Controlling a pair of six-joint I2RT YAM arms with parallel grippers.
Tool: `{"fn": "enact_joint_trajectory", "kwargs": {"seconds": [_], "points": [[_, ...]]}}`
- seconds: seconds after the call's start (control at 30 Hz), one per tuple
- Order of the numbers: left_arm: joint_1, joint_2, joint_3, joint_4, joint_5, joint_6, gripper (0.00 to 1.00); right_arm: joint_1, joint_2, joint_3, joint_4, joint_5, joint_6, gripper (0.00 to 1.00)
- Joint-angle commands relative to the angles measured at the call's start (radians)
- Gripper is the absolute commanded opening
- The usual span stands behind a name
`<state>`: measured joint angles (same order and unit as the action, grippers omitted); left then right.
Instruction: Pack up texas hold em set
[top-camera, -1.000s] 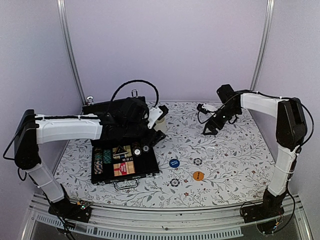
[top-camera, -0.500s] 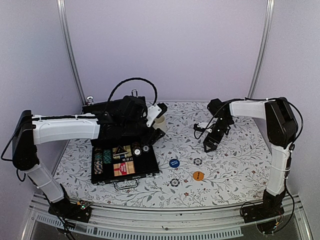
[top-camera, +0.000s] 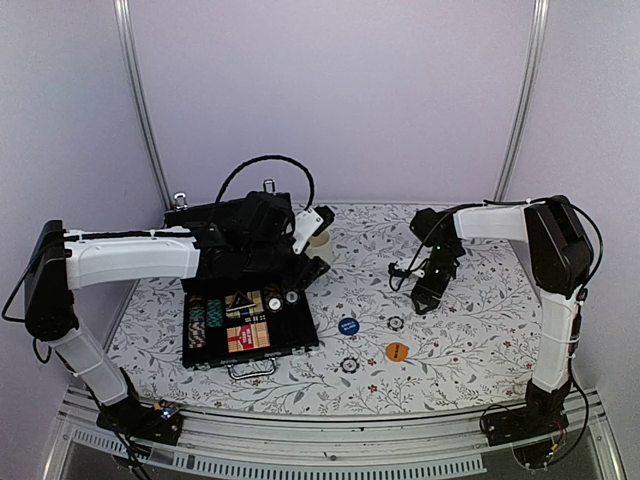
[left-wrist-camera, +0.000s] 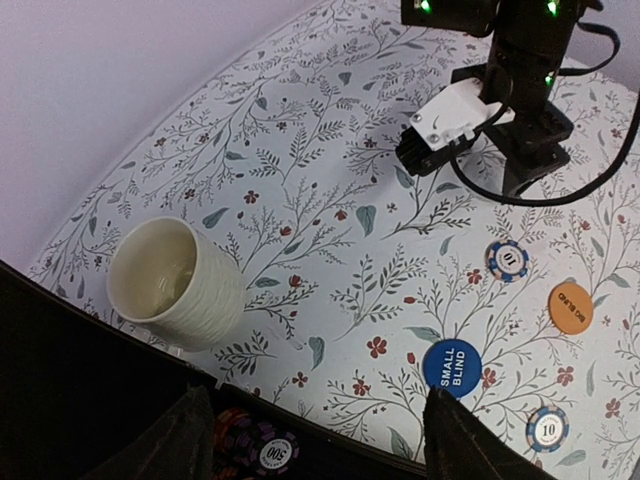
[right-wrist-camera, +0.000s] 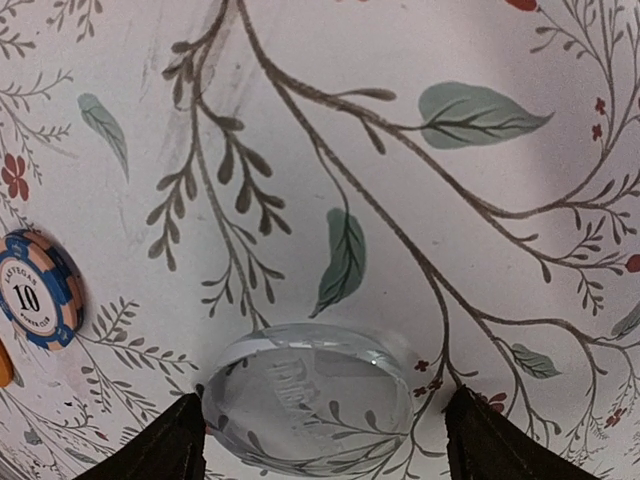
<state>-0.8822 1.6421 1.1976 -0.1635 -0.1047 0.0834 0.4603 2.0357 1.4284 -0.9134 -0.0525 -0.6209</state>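
The black case (top-camera: 262, 351) of the texas hold em set lies open at the left, with striped chips, card decks and dice inside. My left gripper (top-camera: 311, 271) hovers open over its back right corner, above a purple chip (left-wrist-camera: 262, 451), holding nothing. Down at the table right of centre, my right gripper (top-camera: 422, 297) stands open with its fingertips (right-wrist-camera: 182, 443) on either side of a clear round button (right-wrist-camera: 310, 392) lying flat. Loose on the table are a blue small-blind button (top-camera: 348, 326), an orange big-blind button (top-camera: 397, 351) and two striped chips (top-camera: 396, 322) (top-camera: 348, 365).
A cream mug (top-camera: 320, 241) stands upright just behind the case's right corner, close to my left gripper (left-wrist-camera: 325, 452). The mug (left-wrist-camera: 176, 284) looks empty. Purple walls and metal posts close off the back and sides of the floral table (top-camera: 480, 330).
My right arm has swung in from the back right and come down to the table, bringing its jaws around the clear button. The left arm has stayed put.
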Motion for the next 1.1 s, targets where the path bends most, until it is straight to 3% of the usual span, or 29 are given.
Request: {"fn": "enact_joint_trajectory", "kwargs": {"seconds": [0.0, 0.3, 0.4, 0.57, 0.73, 1.07], "points": [[0.006, -0.015, -0.004, -0.008, -0.009, 0.013, 0.73, 0.006, 0.039, 0.000, -0.044, 0.007, 0.013, 0.74], [0.005, -0.008, -0.001, -0.015, -0.007, 0.014, 0.73, 0.016, 0.052, 0.010, -0.036, -0.034, 0.016, 0.68], [0.005, -0.011, -0.001, -0.016, -0.011, 0.014, 0.72, 0.022, 0.058, 0.014, -0.039, -0.051, 0.016, 0.59], [0.006, -0.044, -0.023, -0.016, -0.077, -0.005, 0.72, 0.054, 0.001, 0.037, -0.023, -0.059, 0.017, 0.52], [0.019, -0.147, -0.050, -0.074, -0.203, -0.083, 0.72, 0.135, -0.045, 0.073, -0.026, -0.095, 0.007, 0.51], [0.161, -0.507, -0.269, -0.136, -0.212, -0.345, 0.72, 0.374, 0.049, 0.361, -0.073, -0.151, -0.026, 0.49]]}}
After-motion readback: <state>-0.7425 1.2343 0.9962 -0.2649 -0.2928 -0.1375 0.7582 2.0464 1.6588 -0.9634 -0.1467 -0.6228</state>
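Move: Right between the right hand's open fingertips, down on the table, lies the clear dealer button. From that hand the chip marked 10 is some 7 cm to the left and 8 cm back, the orange big blind disc 7 cm left and 16 cm back, and the blue small blind disc about 19 cm left and 9 cm back. From the left hand, the dealer button lies some 28 cm to the right, 3 cm ahead and 17 cm below. Staying in place at first, the right hand closes its fingers on the dealer button and pinches it by the rim, then swings it left about 14 cm towards the case, slightly back and rising 6 cm, while the wrist turns counter-clockwise. The empty left hand clears away to the left and up, fingers still open, turning counter-clockwise. ##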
